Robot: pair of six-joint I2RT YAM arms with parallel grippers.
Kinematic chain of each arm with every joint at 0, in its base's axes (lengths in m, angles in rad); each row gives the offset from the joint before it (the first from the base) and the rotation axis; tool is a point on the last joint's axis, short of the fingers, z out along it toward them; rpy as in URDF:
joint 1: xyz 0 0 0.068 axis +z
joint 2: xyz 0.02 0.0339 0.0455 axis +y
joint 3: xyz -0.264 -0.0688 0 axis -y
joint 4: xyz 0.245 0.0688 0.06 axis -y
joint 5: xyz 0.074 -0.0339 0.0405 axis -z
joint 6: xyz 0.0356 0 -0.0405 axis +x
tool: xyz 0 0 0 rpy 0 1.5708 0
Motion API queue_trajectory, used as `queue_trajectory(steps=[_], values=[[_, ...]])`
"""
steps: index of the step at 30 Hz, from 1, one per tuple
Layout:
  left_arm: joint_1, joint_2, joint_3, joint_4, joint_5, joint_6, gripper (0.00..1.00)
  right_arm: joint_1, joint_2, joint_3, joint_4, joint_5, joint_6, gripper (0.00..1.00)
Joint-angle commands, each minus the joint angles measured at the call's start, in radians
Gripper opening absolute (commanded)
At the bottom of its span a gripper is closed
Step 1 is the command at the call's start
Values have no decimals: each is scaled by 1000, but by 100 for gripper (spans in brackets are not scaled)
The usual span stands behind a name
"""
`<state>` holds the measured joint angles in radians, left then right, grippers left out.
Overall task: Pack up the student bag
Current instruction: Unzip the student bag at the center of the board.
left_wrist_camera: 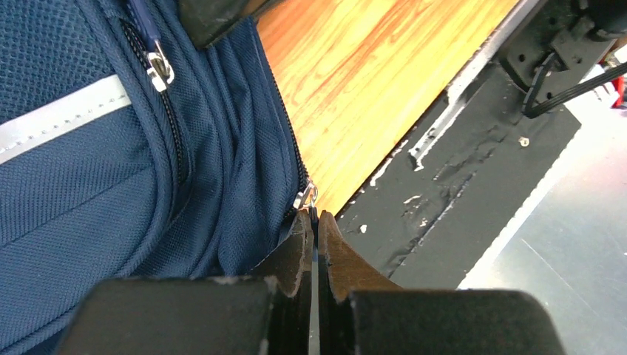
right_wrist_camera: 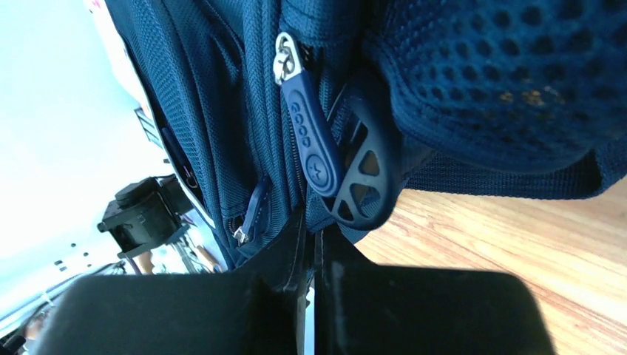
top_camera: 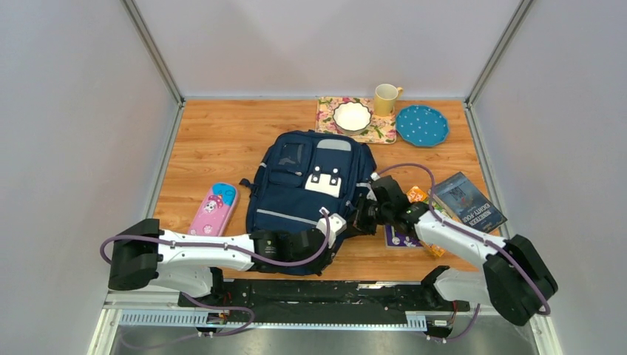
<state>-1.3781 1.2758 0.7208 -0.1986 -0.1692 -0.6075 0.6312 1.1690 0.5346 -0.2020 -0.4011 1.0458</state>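
The student bag lies flat in the middle of the wooden table, navy with grey stripes and a white dotted patch. My left gripper sits at the bag's near right corner, shut on a zip pull whose metal slider shows just past the tips. My right gripper presses against the bag's right side, shut on a fold of its fabric. Just above those tips hang a blue rubber zip pull and a black plastic loop. In the top view the two grippers are close together.
A pink pencil case lies left of the bag. Right of it are a dark book, an orange box and a booklet. At the back stand a bowl on a floral mat, a yellow mug and a blue dotted plate.
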Motion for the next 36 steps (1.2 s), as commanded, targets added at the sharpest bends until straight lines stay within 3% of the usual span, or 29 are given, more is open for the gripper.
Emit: queue_trajectory(steps=[1, 8, 13, 19, 25, 31, 32, 33, 35, 36], values=[[-65, -35, -24, 51, 1, -69, 0, -1, 99, 195, 49, -2, -168, 0], [-65, -41, 8, -28, -72, -55, 0, 7, 288, 422, -69, -8, -306, 0], [-24, -49, 11, -99, -135, -84, 0, 7, 403, 562, -69, -12, -309, 0], [70, -114, -76, -130, -148, -103, 0, -21, 543, 703, -83, 94, -325, 0], [70, -220, -239, -179, -109, -227, 0, -62, 692, 873, -122, 65, -378, 0], [70, -397, -383, -286, -180, -327, 0, -70, 762, 949, -154, -3, -443, 0], [70, -417, -388, -280, -190, -319, 0, -70, 768, 947, -149, -31, -461, 6], [70, -435, -385, -266, -197, -308, 0, -70, 767, 943, -151, -45, -463, 24], [71, -429, -365, -220, -219, -264, 0, -71, 724, 892, -146, -32, -463, 43], [71, -402, -327, -211, -227, -233, 0, -76, 704, 869, -151, -18, -461, 58]])
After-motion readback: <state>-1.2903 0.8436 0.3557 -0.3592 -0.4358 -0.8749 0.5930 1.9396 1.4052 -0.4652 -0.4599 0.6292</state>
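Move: The left hand already grips the zip pull at the student bag's near right corner; the bag's middle lies about 15 cm ahead and 5 cm left of this hand, the pink pencil case some 14 cm ahead and 29 cm left. The right hand is shut on the bag's right edge, its middle about 6 cm ahead and 12 cm left; the purple book lies 3 cm back and 11 cm right, 8 cm lower. Right hand hauls the bag's edge 15 cm forward-left, then opens; left hand takes zip pull 12 cm left. ##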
